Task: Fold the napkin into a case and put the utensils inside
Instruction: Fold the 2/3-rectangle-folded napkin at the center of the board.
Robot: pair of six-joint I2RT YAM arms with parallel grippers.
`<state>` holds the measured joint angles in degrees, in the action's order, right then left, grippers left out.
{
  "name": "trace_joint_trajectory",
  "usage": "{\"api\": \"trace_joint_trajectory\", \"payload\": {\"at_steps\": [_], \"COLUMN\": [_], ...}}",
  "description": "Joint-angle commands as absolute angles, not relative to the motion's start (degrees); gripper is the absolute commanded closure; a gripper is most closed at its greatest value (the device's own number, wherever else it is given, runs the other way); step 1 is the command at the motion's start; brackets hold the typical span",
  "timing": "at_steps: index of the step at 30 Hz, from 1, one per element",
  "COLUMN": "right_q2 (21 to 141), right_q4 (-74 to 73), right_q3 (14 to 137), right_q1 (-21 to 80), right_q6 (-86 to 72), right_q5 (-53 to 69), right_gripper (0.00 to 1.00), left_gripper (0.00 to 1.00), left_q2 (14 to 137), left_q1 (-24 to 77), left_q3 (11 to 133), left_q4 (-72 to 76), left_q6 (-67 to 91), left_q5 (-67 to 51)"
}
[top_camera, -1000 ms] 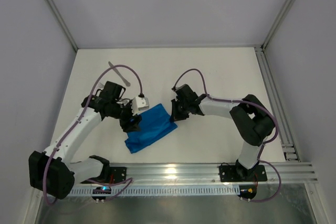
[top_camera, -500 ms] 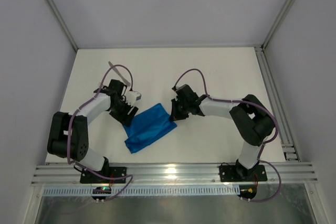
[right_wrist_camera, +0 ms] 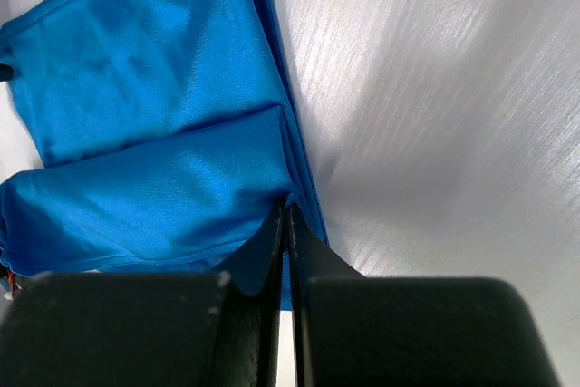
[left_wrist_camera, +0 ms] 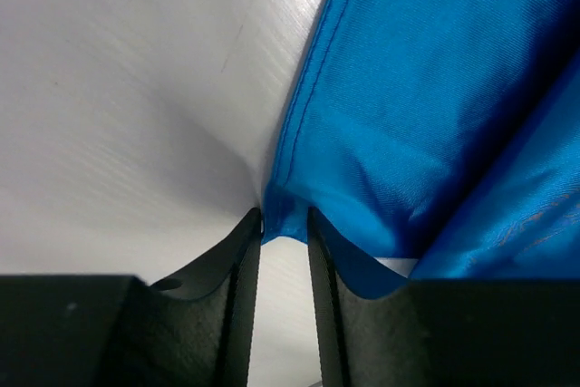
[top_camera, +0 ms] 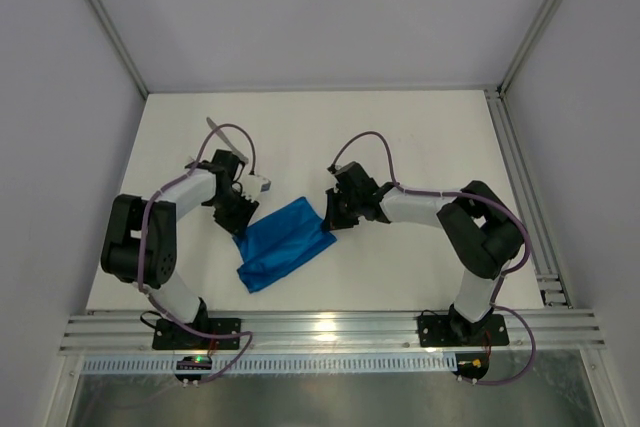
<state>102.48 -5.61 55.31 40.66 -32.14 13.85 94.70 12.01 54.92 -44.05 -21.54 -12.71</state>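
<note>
The bright blue napkin (top_camera: 285, 245) lies folded into a slanted oblong on the white table. My left gripper (top_camera: 243, 224) is at its upper left edge. In the left wrist view the left gripper (left_wrist_camera: 284, 219) has its jaws a little apart, with a corner of the napkin (left_wrist_camera: 435, 88) between the tips. My right gripper (top_camera: 333, 219) is at the cloth's right edge, below its upper corner. In the right wrist view the right gripper (right_wrist_camera: 287, 210) is shut on a fold of the napkin (right_wrist_camera: 154, 97). One slim silver utensil (top_camera: 217, 131) lies behind the left arm, partly under its cable. The other utensil is out of view.
White walls and metal frame posts enclose the table. An aluminium rail (top_camera: 330, 327) runs along the near edge by the arm bases, and another rail (top_camera: 520, 187) runs down the right side. The left arm's cable (top_camera: 238, 137) loops over the utensil.
My left gripper has moved from above the napkin's left part down to its upper left edge, and the left arm has folded in. The right arm and the napkin have stayed put.
</note>
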Motion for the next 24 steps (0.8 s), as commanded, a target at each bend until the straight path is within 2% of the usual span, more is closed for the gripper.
{"api": "trace_joint_trajectory", "payload": {"at_steps": [1, 3, 7, 15, 24], "right_q2": [101.69, 101.51, 101.43, 101.78, 102.66], "right_q4": [-6.24, -6.24, -6.15, -6.07, -4.49], "right_q3": [53.79, 53.61, 53.53, 53.53, 53.17], "right_q1": [41.04, 40.96, 40.96, 41.13, 41.48], "right_q6": [-32.61, -32.69, -33.05, -33.66, -35.77], "right_q5": [11.07, 10.99, 10.72, 10.63, 10.63], "right_gripper": [0.96, 0.96, 0.96, 0.96, 0.96], "left_gripper": [0.73, 0.79, 1.00, 1.00, 1.00], "left_q2": [98.88, 98.70, 95.73, 85.18, 75.41], "left_q1": [12.04, 12.13, 12.04, 13.18, 24.95], "left_q3": [53.96, 54.49, 55.81, 54.59, 47.38], "left_q4": [-45.70, -46.75, -48.60, -48.34, -47.72], "left_q6": [-22.32, -22.94, -23.73, -26.79, -34.45], "left_q5": [-19.86, -22.05, -25.92, -28.39, -24.27]}}
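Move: The napkin's far left corner lies right between the left fingertips, about 1 cm below and a touch to the right. The folded strip along the napkin's near side has its middle some 5 cm back and 11 cm to the right of that hand; the fork lies about 12 cm ahead and 5 cm to the left. From the right hand, shut on the napkin's right end, the corner is about 20 cm to the left and 1 cm back. The napkin's far left corner is pinched as the left fingers shut fully, sliding a few centimetres right and back along the board. The left hand then lifts it about 5 cm and carries it farther right and back over the folded strip, turning some 20 degrees clockwise. The right hand stays put, still pinching the napkin's right end. ##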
